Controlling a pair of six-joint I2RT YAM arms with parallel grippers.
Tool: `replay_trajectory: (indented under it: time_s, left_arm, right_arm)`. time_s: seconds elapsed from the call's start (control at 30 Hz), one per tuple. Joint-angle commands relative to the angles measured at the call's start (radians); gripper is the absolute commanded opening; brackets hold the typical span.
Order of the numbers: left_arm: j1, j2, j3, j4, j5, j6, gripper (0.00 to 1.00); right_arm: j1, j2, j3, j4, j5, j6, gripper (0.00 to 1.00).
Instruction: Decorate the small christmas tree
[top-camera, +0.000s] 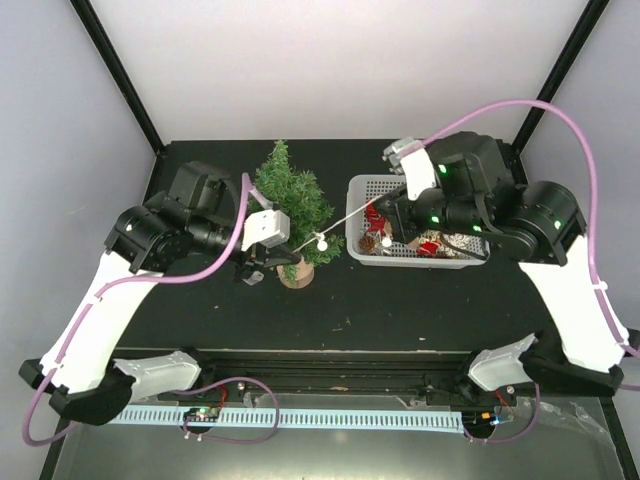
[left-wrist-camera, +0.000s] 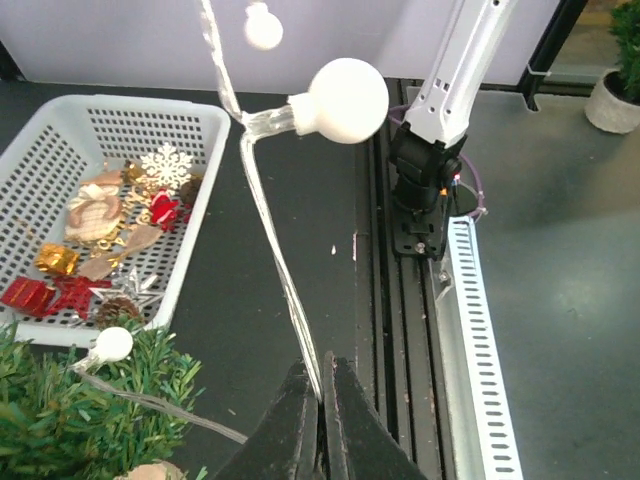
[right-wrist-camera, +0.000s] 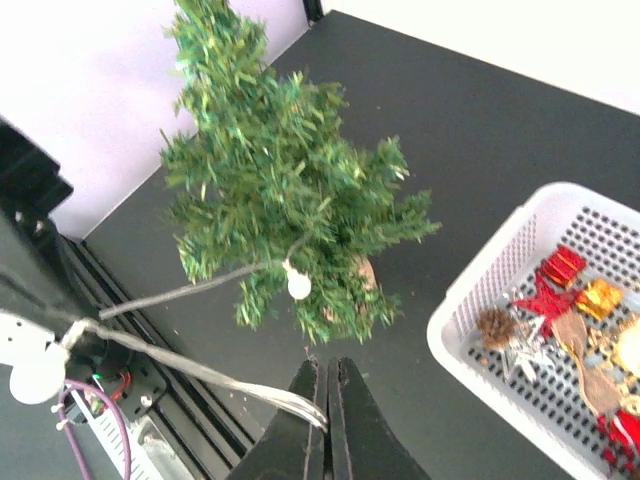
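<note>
The small christmas tree (top-camera: 293, 203) stands on its tan stump (top-camera: 295, 273) at mid-table. A clear light string (top-camera: 340, 221) with round white bulbs (top-camera: 322, 241) stretches between both grippers, just in front of the tree. My left gripper (top-camera: 260, 262) is beside the tree's left base, shut on the string's wire (left-wrist-camera: 285, 290); a large bulb (left-wrist-camera: 346, 99) hangs close to its camera. Over the basket's left end, my right gripper (top-camera: 386, 218) is shut on the wire (right-wrist-camera: 200, 367). One bulb (right-wrist-camera: 298, 285) rests against the tree's lower branches (right-wrist-camera: 280, 190).
A white perforated basket (top-camera: 356, 217) right of the tree holds several ornaments: red gift boxes, stars, a pine cone (right-wrist-camera: 494, 326), a white snowflake (left-wrist-camera: 166, 163). A black rail and white slotted strip (top-camera: 300, 418) run along the table's near edge.
</note>
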Motion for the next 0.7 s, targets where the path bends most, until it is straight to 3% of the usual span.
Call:
replay_trajectory:
  time_s: [0.0, 0.2, 0.43, 0.67]
  left_arm:
    - [0.015, -0.079, -0.059, 0.018, -0.055, 0.009, 0.02]
    - [0.133, -0.093, -0.105, 0.043, -0.031, -0.052, 0.02]
    - [0.259, -0.128, -0.143, 0.116, 0.047, -0.119, 0.02]
    - [0.3, -0.162, -0.176, 0.227, 0.08, -0.201, 0.02]
  right_arm:
    - [-0.008, 0.084, 0.14, 0.009, 0.014, -0.047, 0.01]
    - [-0.009, 0.211, 0.279, 0.084, 0.004, -0.045, 0.01]
    - [-0.009, 0.229, 0.239, 0.286, -0.051, -0.013, 0.01]
    - [-0.008, 0.234, 0.215, 0.456, -0.09, 0.011, 0.01]
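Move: Both shut grippers hold the light string. From the left one, the christmas tree stands about 11 cm ahead, level sideways, its middle some 17 cm lower; the battery pack is roughly 10 cm ahead, 9 cm left, 36 cm down, and the basket 20 cm ahead and 26 cm right. From the right one, the tree is about 8 cm ahead and 15 cm left, its middle 23 cm below, the basket some 15 cm ahead and 9 cm right, 40 cm down. Both grippers keep their pinch on the light string, carrying it in close to the tree. The right hand sweeps about 8 cm left, also forward and rising some 5 cm each, towards the tree's upper part, tilting a little; the left hand, after a slight move back, goes about 5 cm forward and as far left at nearly constant height, turning some 15 degrees counter-clockwise. ##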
